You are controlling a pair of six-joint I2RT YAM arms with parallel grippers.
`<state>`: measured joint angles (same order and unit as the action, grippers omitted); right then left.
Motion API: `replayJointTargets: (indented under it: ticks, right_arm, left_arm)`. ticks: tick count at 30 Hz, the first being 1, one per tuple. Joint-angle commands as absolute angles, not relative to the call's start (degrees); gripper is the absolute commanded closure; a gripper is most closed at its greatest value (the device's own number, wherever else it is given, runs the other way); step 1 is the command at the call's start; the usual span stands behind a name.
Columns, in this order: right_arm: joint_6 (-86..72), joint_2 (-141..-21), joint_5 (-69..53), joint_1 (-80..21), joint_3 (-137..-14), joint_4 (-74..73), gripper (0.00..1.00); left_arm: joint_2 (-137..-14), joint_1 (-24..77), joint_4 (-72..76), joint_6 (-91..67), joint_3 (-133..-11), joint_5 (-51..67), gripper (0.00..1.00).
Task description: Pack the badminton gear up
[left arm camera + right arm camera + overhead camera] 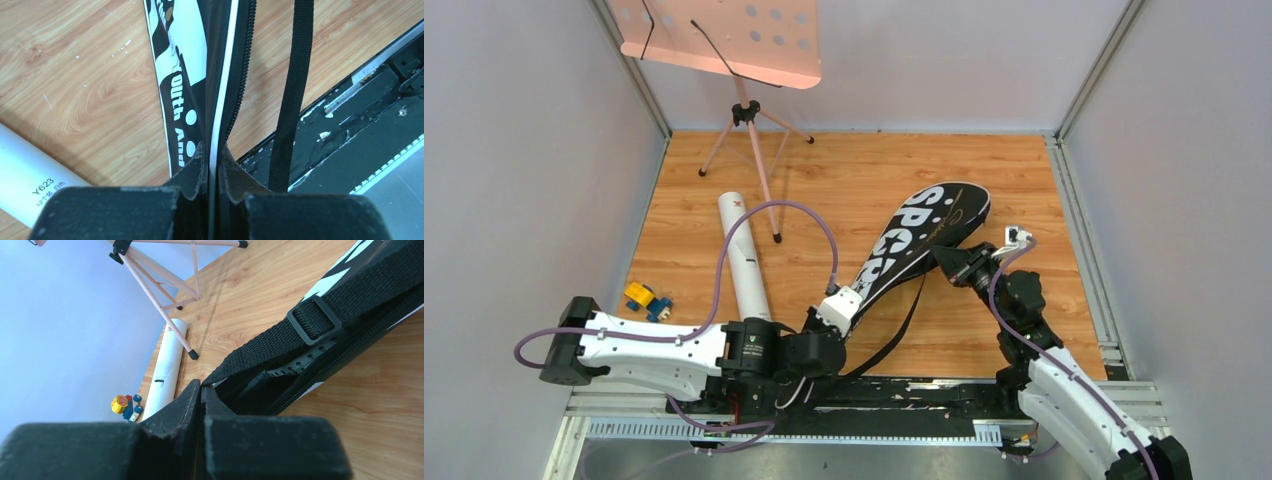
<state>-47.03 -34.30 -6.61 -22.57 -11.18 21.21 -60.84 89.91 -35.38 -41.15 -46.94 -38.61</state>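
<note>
The black bag lettered SPORT (924,235) is held slantwise over the wooden floor, its narrow end nearest me. My left gripper (844,300) is shut on that narrow end, and the bag's white-piped edge (216,115) runs between the pads beside the zipper (245,65). My right gripper (942,258) is at the bag's right side, shut (201,385), with its tips touching the rim of the open zipper slit where the strap (310,320) starts. Whether anything thin is pinched there I cannot tell. The long white tube (742,255) lies on the floor left of the bag.
The pink music stand (724,40) is at the back left, with one leg tip (192,355) beside the tube (167,367). A small yellow and blue toy (646,300) lies near the left wall. The bag's strap (894,340) trails onto the black base rail (944,395).
</note>
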Motion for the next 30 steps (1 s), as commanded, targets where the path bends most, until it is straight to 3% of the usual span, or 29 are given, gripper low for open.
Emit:
replayJointTargets:
  ticks: [1, 9, 17, 25, 30]
  right_arm:
    - [-51.8, -41.5, -10.5, -23.3, -17.0, 28.3, 0.94]
    - [-55.6, -52.0, -14.8, -23.2, -25.1, 30.0, 0.86]
    - [-64.3, -52.8, -24.3, -23.3, -25.0, 37.7, 0.71]
    - [-65.6, -56.2, -21.7, -23.6, -27.6, 39.4, 0.56]
    - [-66.7, -61.7, -21.8, -24.7, -30.5, 40.2, 0.54]
  left_arm:
    - [-60.3, 89.7, -29.8, -40.8, -50.7, -40.8, 1.0]
    - [-57.9, 89.7, -30.4, -41.5, -49.5, -41.4, 1.0]
    - [-56.3, 89.7, -29.5, -41.7, -48.0, -42.3, 1.0]
    - [-56.4, 89.7, -27.6, -41.7, -46.9, -41.6, 1.0]
    - [-56.2, 89.7, -28.0, -42.0, -46.8, -41.5, 1.0]
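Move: The right hand has the bag strap pinched at its fingertips, beside the middle of the badminton bag, which lies about 8 cm to its left, 5 cm ahead and some 12 cm below. The bag's wide end is roughly 16 cm ahead and 3 cm to the right, 15 cm down; the white tube lies about 48 cm left and 5 cm ahead, also low. From the left hand, pinching the bag's narrow end, the bag's middle is some 19 cm ahead, 12 cm right and 9 cm below. The right hand carries the strap left and up over the middle of the bag, about 7 cm each way, going a little forward, drawing back and easing forward again, while it rolls its left side up and turns counter-clockwise, each about 15 degrees. Its fingers open from nearly shut to almost half wide, giving up the pinch so that the strap ends draped over one finger and hanging down between the two, while the left hand keeps its pinch on the bag's edge almost in place. ##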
